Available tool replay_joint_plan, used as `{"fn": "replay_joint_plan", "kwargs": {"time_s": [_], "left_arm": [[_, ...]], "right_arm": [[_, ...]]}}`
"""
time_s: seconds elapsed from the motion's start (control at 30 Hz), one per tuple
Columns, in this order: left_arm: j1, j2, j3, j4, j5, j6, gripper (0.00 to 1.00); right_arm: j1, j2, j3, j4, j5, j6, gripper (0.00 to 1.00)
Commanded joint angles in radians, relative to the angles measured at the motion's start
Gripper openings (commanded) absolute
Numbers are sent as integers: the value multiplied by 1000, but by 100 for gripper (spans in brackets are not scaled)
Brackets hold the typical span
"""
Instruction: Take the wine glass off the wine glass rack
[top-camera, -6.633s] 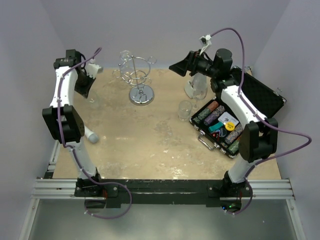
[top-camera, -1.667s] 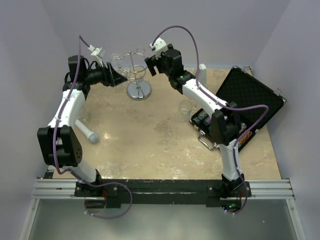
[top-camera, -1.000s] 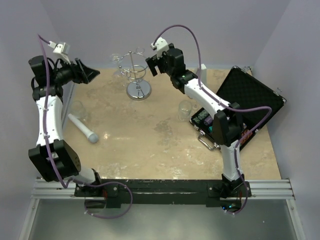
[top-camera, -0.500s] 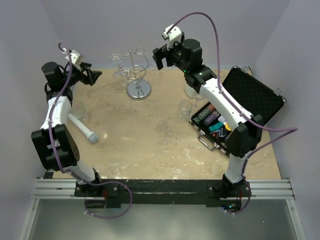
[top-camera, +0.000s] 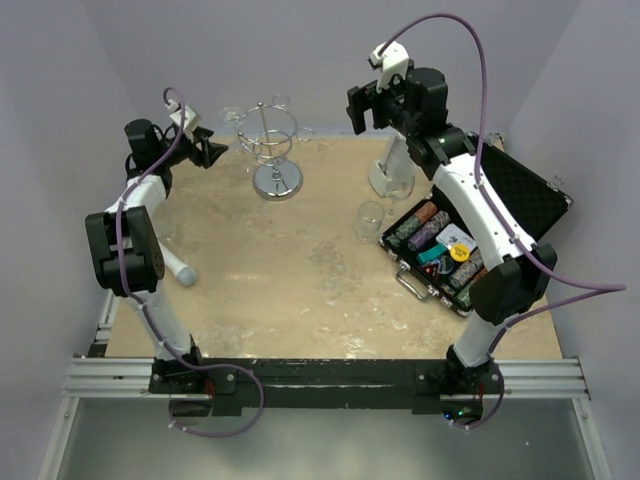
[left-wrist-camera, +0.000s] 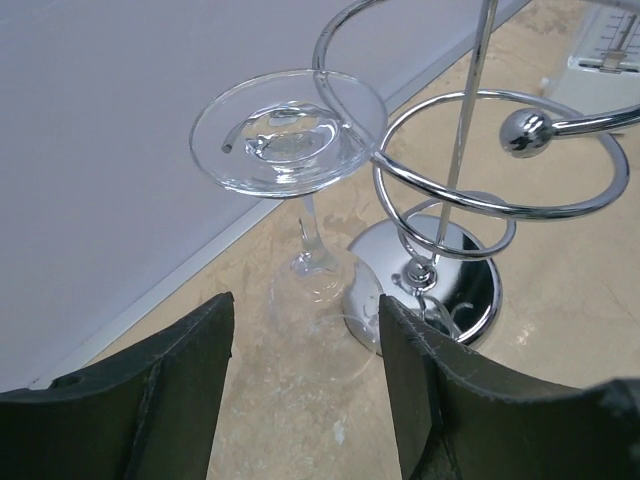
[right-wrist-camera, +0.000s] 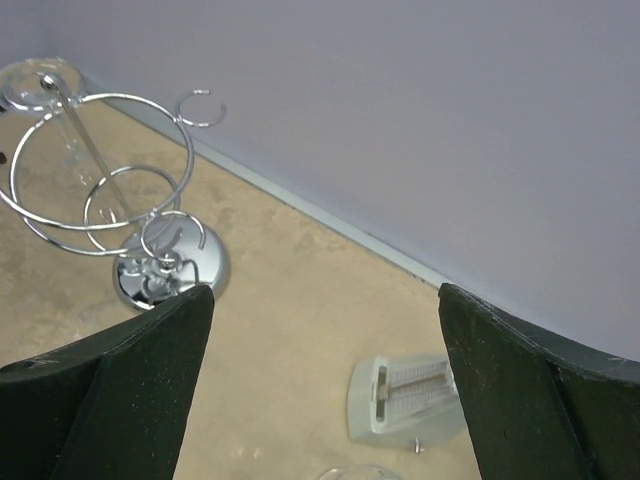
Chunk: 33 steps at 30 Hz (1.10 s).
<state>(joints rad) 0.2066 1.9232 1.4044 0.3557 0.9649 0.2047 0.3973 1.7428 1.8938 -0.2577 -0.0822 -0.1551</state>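
The wine glass (left-wrist-camera: 288, 135) hangs upside down from a curled arm of the chrome wine glass rack (left-wrist-camera: 470, 205), its foot on top, its stem (left-wrist-camera: 310, 225) and bowl (left-wrist-camera: 320, 320) below. My left gripper (left-wrist-camera: 305, 400) is open just in front of it, with the bowl between the two fingertips and touching neither. In the top view the left gripper (top-camera: 210, 150) sits left of the rack (top-camera: 272, 150), where the glass (top-camera: 232, 118) hangs. My right gripper (top-camera: 365, 105) is open, raised to the right of the rack and holding nothing. The right wrist view shows the rack (right-wrist-camera: 100, 180) at the upper left.
A grey metronome (top-camera: 392, 175) stands right of the rack, also under my right gripper (right-wrist-camera: 405, 400). A clear tumbler (top-camera: 371, 218) and an open black case of poker chips (top-camera: 440, 250) lie at right. A white cylinder (top-camera: 175, 268) lies at left. The back wall is close behind the rack.
My left arm swung in from the far left to the wine glass, its jaws now open. My right arm pulled back from the rack, up and to the right.
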Motion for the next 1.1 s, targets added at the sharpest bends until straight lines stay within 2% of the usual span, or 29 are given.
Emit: {"fn": "replay_joint_plan", "kwargs": {"time_s": [0.0, 0.57, 1.07], "left_arm": [[-9, 42, 57, 140, 31, 3, 63], [-61, 201, 185, 272, 31, -71, 59], [-96, 250, 235, 247, 51, -53, 41]], "right_arm": [[2, -65, -38, -21, 29, -21, 98], [3, -45, -9, -84, 55, -60, 98], [3, -11, 24, -91, 59, -57, 98]]}}
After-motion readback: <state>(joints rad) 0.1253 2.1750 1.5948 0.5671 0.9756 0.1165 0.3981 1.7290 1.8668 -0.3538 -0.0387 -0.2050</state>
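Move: The last wine glass hangs foot-up on the rack, its middle about 7 cm ahead of the left hand, 5 cm to its right and some 4 cm lower. The rack's pole stands roughly 7 cm to the right of that glass, level with it in reach, with the round base some 21 cm below the left hand. From the right hand the glass lies about 29 cm left, 9 cm ahead and 20 cm down. Forward and then increasingly to the right, sinking slightly, the left hand eases about 5 cm out and 4 cm across towards the hanging glass, bringing its fingertips under the foot and to either side of the stem. The fingers, partly open, narrow around it without shutting; a grip can't be seen. The right hand, empty and wide open, sinks some 3 cm. ##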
